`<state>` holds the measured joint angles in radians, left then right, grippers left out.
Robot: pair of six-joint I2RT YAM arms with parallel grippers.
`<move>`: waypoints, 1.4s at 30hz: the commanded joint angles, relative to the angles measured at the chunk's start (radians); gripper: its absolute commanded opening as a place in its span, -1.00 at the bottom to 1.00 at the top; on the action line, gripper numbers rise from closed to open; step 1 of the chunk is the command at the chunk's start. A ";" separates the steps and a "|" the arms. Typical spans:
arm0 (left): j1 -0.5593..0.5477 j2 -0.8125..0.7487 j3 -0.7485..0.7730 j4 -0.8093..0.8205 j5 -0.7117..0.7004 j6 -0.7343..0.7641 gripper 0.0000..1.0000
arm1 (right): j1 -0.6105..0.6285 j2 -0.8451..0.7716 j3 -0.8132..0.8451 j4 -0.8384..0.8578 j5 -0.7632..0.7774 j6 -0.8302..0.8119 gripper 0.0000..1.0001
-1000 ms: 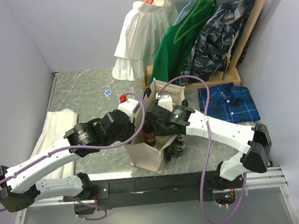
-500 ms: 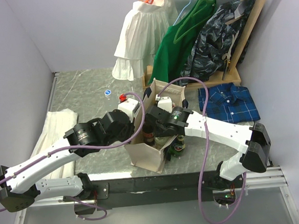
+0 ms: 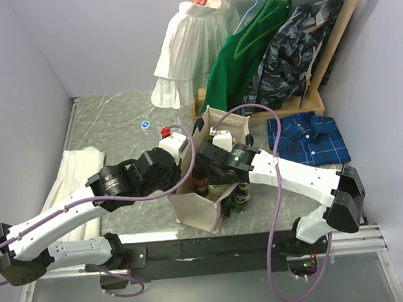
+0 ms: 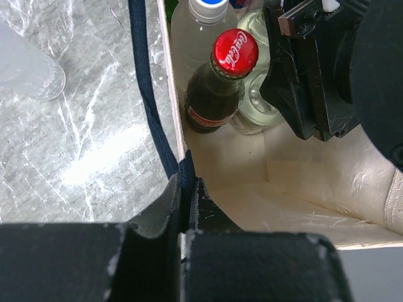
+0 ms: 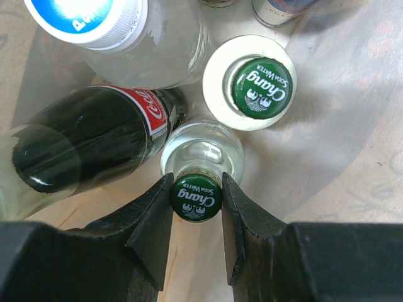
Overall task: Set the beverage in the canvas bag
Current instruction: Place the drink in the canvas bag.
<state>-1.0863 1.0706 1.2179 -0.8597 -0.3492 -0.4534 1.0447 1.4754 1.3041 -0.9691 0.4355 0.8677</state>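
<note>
The canvas bag [image 3: 200, 210] stands upright between my arms, cream with a navy strap [image 4: 148, 88]. My left gripper [image 4: 187, 189] is shut on the bag's rim where the strap meets it, holding the mouth open. Inside the bag, my right gripper [image 5: 196, 200] is shut on the green cap of the beverage, a clear soda water bottle [image 5: 201, 154]. In the top view the right gripper [image 3: 214, 176] reaches down into the bag's mouth and the left gripper [image 3: 189, 171] is at its left rim.
In the bag are another green-capped soda bottle [image 5: 261, 87], a cola bottle [image 5: 88, 138] and a water bottle [image 5: 88, 12]. A green bottle [image 3: 240, 195] stands outside to the right. White cloth [image 3: 72, 181] lies left, a plaid shirt [image 3: 308, 138] right, hanging clothes [image 3: 249, 44] behind.
The right arm has stayed in place over the bag. Both grips look the same as before.
</note>
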 commanded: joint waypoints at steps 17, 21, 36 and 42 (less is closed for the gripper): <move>-0.006 -0.037 0.051 0.045 -0.034 0.015 -0.98 | -0.003 -0.024 0.012 -0.013 0.029 0.024 0.06; -0.006 -0.038 0.052 0.045 -0.034 0.016 -0.98 | -0.003 -0.027 0.018 -0.020 0.032 0.025 0.09; -0.006 -0.037 0.055 0.042 -0.033 0.016 -0.98 | -0.003 -0.063 0.121 -0.079 0.046 0.022 0.22; -0.004 -0.034 0.054 0.042 -0.034 0.016 -0.98 | -0.003 -0.090 0.182 -0.114 0.055 0.019 0.24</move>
<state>-1.0863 1.0706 1.2179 -0.8597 -0.3573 -0.4534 1.0447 1.4437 1.4166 -1.0428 0.4492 0.8780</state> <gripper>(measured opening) 0.052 0.614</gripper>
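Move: The clear Chang bottle stands in the canvas bag with its cap between the right fingertips, its middle some 9 cm straight below that hand. The Coca-Cola bottle is 6 cm to the hand's left and 1 cm ahead, the blue-capped water bottle 8 cm ahead and 4 cm left, the second Chang 6 cm ahead and 2 cm right, all at similar depth. From the left hand the held bottle lies about 11 cm right, 1 cm ahead and 12 cm lower. Holding still at first, the right fingers spread and let go of the Chang bottle's cap; only then does the hand rise, almost straight up by about 4 cm, away from the bottle with the fingers left open and the wrist tipping up just slightly. The left hand stays put, still pinching the bag's left rim at the navy strap. ##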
